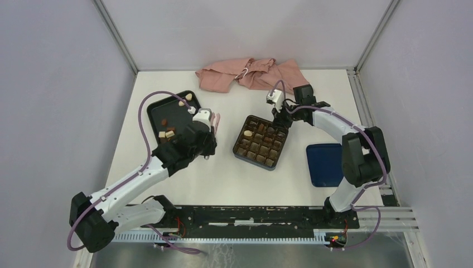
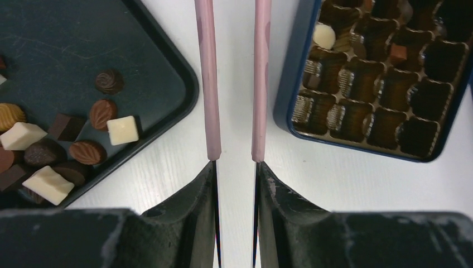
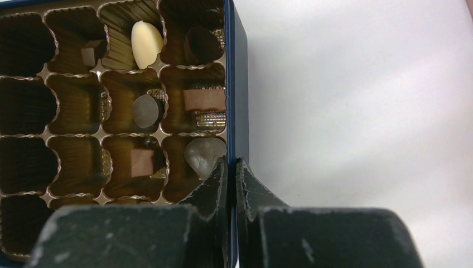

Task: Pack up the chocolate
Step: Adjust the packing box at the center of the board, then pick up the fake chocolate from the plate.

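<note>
Loose chocolate (image 1: 167,133) lies on the black tray (image 1: 162,109) at the left: dark, light brown and white pieces (image 2: 83,145) on the tray floor (image 2: 67,50). The dark blue box (image 1: 240,153) with its brown gridded insert sits mid-table and holds a few pieces, among them a white one (image 3: 146,42). My left gripper (image 1: 215,121) hangs over bare table between tray and box (image 2: 287,84), its pink fingers (image 2: 207,84) slightly apart with nothing between them. My right gripper (image 1: 277,117) is shut on the box's far wall (image 3: 230,67), the blue rim pinched at its tips (image 3: 231,164).
A crumpled pink cloth (image 1: 251,74) lies at the back of the table. The blue box lid (image 1: 323,164) rests flat near the right arm's base. Enclosure walls stand close on the left, right and back.
</note>
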Motion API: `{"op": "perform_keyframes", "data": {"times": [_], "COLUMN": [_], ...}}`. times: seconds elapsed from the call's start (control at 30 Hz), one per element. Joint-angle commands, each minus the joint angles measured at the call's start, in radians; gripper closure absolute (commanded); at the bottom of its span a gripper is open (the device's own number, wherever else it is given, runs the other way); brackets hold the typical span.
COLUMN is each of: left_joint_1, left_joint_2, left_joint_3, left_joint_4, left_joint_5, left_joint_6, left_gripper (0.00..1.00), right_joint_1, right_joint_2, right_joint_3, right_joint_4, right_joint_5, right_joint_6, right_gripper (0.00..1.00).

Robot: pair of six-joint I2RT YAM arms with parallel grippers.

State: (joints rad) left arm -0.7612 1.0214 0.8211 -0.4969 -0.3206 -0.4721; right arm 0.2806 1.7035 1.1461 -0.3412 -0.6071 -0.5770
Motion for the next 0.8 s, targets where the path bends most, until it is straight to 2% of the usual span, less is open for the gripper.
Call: {"op": "perform_keyframes", "data": {"times": [0.0, 0.13, 0.23, 0.37, 0.57, 0.77], "left_joint_1": [0.122, 0.289, 0.382, 0.495, 0.679, 0.788], "left_joint_2": [0.013, 0.053, 0.129, 0.255, 0.432, 0.657], "left_joint_3": [-0.009, -0.009, 0.047, 0.158, 0.292, 0.503], "left_joint_4": [0.061, 0.104, 0.071, -0.023, -0.081, -0.180], "left_joint_5": [0.115, 0.301, 0.390, 0.427, 0.491, 0.581], "left_joint_6": [0.087, 0.108, 0.130, 0.156, 0.171, 0.157], "left_gripper": [0.65, 0.65, 0.64, 0.64, 0.64, 0.64], "right_joint_1": [-0.003, -0.014, -0.017, -0.022, -0.039, -0.045], "right_joint_2": [0.028, 0.083, 0.093, 0.070, -0.032, -0.109], "right_joint_3": [0.013, 0.043, 0.047, 0.061, 0.056, 0.041], "right_joint_4": [0.063, 0.026, 0.022, 0.002, -0.005, 0.003], "right_joint_5": [-0.115, -0.140, -0.137, -0.120, -0.046, -0.060], "right_joint_6": [0.040, 0.029, 0.025, 0.007, -0.051, -0.055], "right_gripper": [0.95, 0.85, 0.80, 0.68, 0.49, 0.45]}}
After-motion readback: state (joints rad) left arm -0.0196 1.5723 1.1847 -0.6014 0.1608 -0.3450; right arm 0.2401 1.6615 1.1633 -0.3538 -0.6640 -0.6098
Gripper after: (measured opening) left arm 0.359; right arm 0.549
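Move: The right hand still pinches the packing box's tilted-up far rim near its right end; the box's middle lies about 9 cm left, 7 cm back and 4 cm below. From this hand, the pink cloth is some 20 cm forward and 10 cm left, the blue tray 17 cm back and 20 cm right. From the left hand, holding the pink tongs, the black tray's middle is about 10 cm forward, 12 cm left, 15 cm down; the box is 20 cm right, 3 cm forward. Right lowers the far rim about 3 cm, opens and rises 6; left swings tongs forward-left over the black tray. ##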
